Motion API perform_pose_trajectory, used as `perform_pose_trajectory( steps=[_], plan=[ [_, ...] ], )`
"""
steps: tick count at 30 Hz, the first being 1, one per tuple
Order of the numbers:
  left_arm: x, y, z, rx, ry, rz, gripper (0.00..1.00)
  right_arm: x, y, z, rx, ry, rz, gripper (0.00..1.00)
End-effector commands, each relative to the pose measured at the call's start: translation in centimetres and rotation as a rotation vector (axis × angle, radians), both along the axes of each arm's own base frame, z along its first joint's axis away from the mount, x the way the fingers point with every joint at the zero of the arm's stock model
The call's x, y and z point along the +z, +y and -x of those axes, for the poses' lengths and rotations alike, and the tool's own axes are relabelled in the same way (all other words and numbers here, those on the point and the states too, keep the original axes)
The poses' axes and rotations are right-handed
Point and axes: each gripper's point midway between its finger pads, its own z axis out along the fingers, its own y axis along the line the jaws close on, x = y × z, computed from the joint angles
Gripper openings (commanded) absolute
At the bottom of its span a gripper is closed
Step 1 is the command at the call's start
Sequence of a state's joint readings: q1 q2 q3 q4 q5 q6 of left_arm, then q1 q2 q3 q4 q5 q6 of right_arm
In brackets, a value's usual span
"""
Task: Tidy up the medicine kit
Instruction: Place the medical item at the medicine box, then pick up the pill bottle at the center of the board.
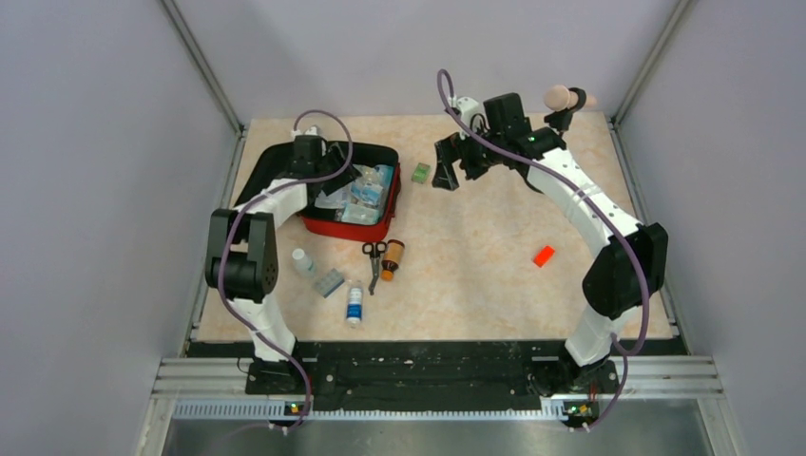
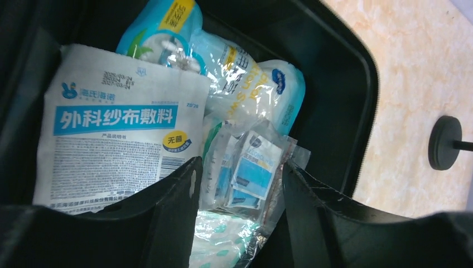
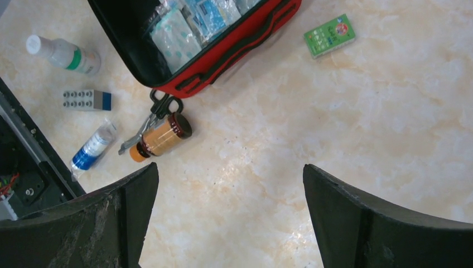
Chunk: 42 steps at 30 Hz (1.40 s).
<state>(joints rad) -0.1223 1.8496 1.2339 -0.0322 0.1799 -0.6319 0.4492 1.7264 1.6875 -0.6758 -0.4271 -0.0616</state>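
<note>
The medicine kit [image 1: 347, 228] lies open at the back left, a red pouch with black lining [image 2: 334, 84], and its red wall [image 3: 245, 42] also shows in the right wrist view. Inside are a white gauze packet [image 2: 117, 134], blue-and-white packets [image 2: 223, 61] and a clear bag of small blue sachets [image 2: 254, 167]. My left gripper [image 2: 240, 184] hangs inside the kit, open, with the clear bag lying loose between its fingers. My right gripper [image 3: 231, 178] is open over bare table, right of the kit [image 1: 451, 171].
A green box [image 1: 420, 172] lies right of the kit. In front of it lie scissors [image 1: 374, 261], an amber bottle [image 1: 392, 256], a white bottle [image 1: 303, 262], a grey-blue pill strip [image 1: 329, 282] and a blue tube [image 1: 355, 304]. An orange-red block [image 1: 544, 255] sits at right.
</note>
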Motion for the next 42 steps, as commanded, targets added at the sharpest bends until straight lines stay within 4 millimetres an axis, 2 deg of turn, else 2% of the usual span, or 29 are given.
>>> perform_pose_trajectory(
  steps=[1, 4, 7, 11, 13, 15, 19, 21, 24, 28, 30, 32, 34, 37, 38, 42],
  plan=[
    [9.7, 1.1, -1.4, 0.007, -0.222, -0.069, 0.61, 0.8, -0.1, 0.4, 0.012, -0.036, -0.002, 0.99],
    [11.6, 0.6, -0.7, -0.046, -0.258, -0.107, 0.66, 0.5, -0.3, 0.6, 0.011, -0.037, 0.007, 0.99],
    [11.3, -0.4, 0.9, -0.136, -0.238, -0.141, 0.67, 0.4, -0.4, 0.7, 0.011, -0.037, 0.01, 0.99],
    [11.5, -4.4, 4.8, -0.437, -0.274, -0.096, 0.63, 0.5, -0.5, 0.7, 0.013, -0.045, 0.016, 0.99],
    [11.0, -6.0, 7.4, -0.608, -0.273, -0.108, 0.63, 0.4, -0.5, 0.8, 0.013, -0.045, 0.018, 0.99],
    [10.6, -6.7, 9.6, -0.729, -0.287, -0.115, 0.63, 0.3, -0.6, 0.9, 0.015, -0.04, 0.017, 0.99],
    [8.3, -5.7, 12.0, -0.805, -0.173, -0.174, 0.64, 0.1, -0.4, 1.0, 0.019, -0.033, 0.012, 0.99],
    [7.1, -5.8, 13.8, -0.853, -0.125, -0.151, 0.62, 0.1, -0.4, 1.0, 0.02, -0.03, 0.01, 0.99],
    [5.9, -6.3, 16.5, -0.974, -0.212, -0.205, 0.62, -0.1, -0.3, 1.1, 0.024, -0.024, 0.009, 0.99],
    [4.5, -5.0, 17.4, -1.083, -0.303, -0.369, 0.65, 0.1, -0.6, 1.2, 0.024, -0.04, 0.015, 0.99],
    [5.2, -4.0, 17.1, -1.111, -0.305, -0.461, 0.65, 0.0, -0.9, 1.5, 0.025, -0.044, 0.024, 0.99],
    [6.1, -2.2, 16.6, -1.05, -0.26, -0.546, 0.67, -0.2, -1.1, 1.8, 0.024, -0.041, 0.029, 0.99],
    [7.4, -0.8, 16.9, -0.987, -0.281, -0.575, 0.71, -0.4, -1.2, 2.1, 0.026, -0.037, 0.031, 0.99],
    [9.2, 2.5, 17.1, -0.77, -0.305, -0.644, 0.8, -0.7, -1.3, 2.4, 0.031, -0.034, 0.036, 0.99],
    [9.9, 3.5, 17.8, -0.719, -0.314, -0.665, 0.84, -0.8, -1.3, 2.3, 0.032, -0.033, 0.038, 0.99],
    [9.4, 6.3, 20.3, -0.617, -0.221, -0.666, 0.86, -0.8, -1.0, 2.0, 0.04, -0.033, 0.032, 0.99]
  ],
)
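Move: The left hand is inside the medicine box with the bandage packet just beneath its fingertips, about 2 cm ahead and 3 below. The white bottle stands some 21 cm back and 9 to its left, about 4 lower. The toy brick lies some 24 cm back and 4 left of the hand, the scissors 19 back and 6 right, both about 7 lower. From the right hand, the white bottle is roughly 11 cm back, 33 left and 18 below. Leaving the bandage packet it has already let go, the empty left hand climbs about 11 cm out of the box, then sweeps back some 18 cm, swinging right and dipping, towards the white bottle; at the end it rises again and swerves left, touching nothing there. It rolls clockwise some 60 degrees overall while its fingers open wider. The right hand, wide open, eases down and back about 4 cm. ##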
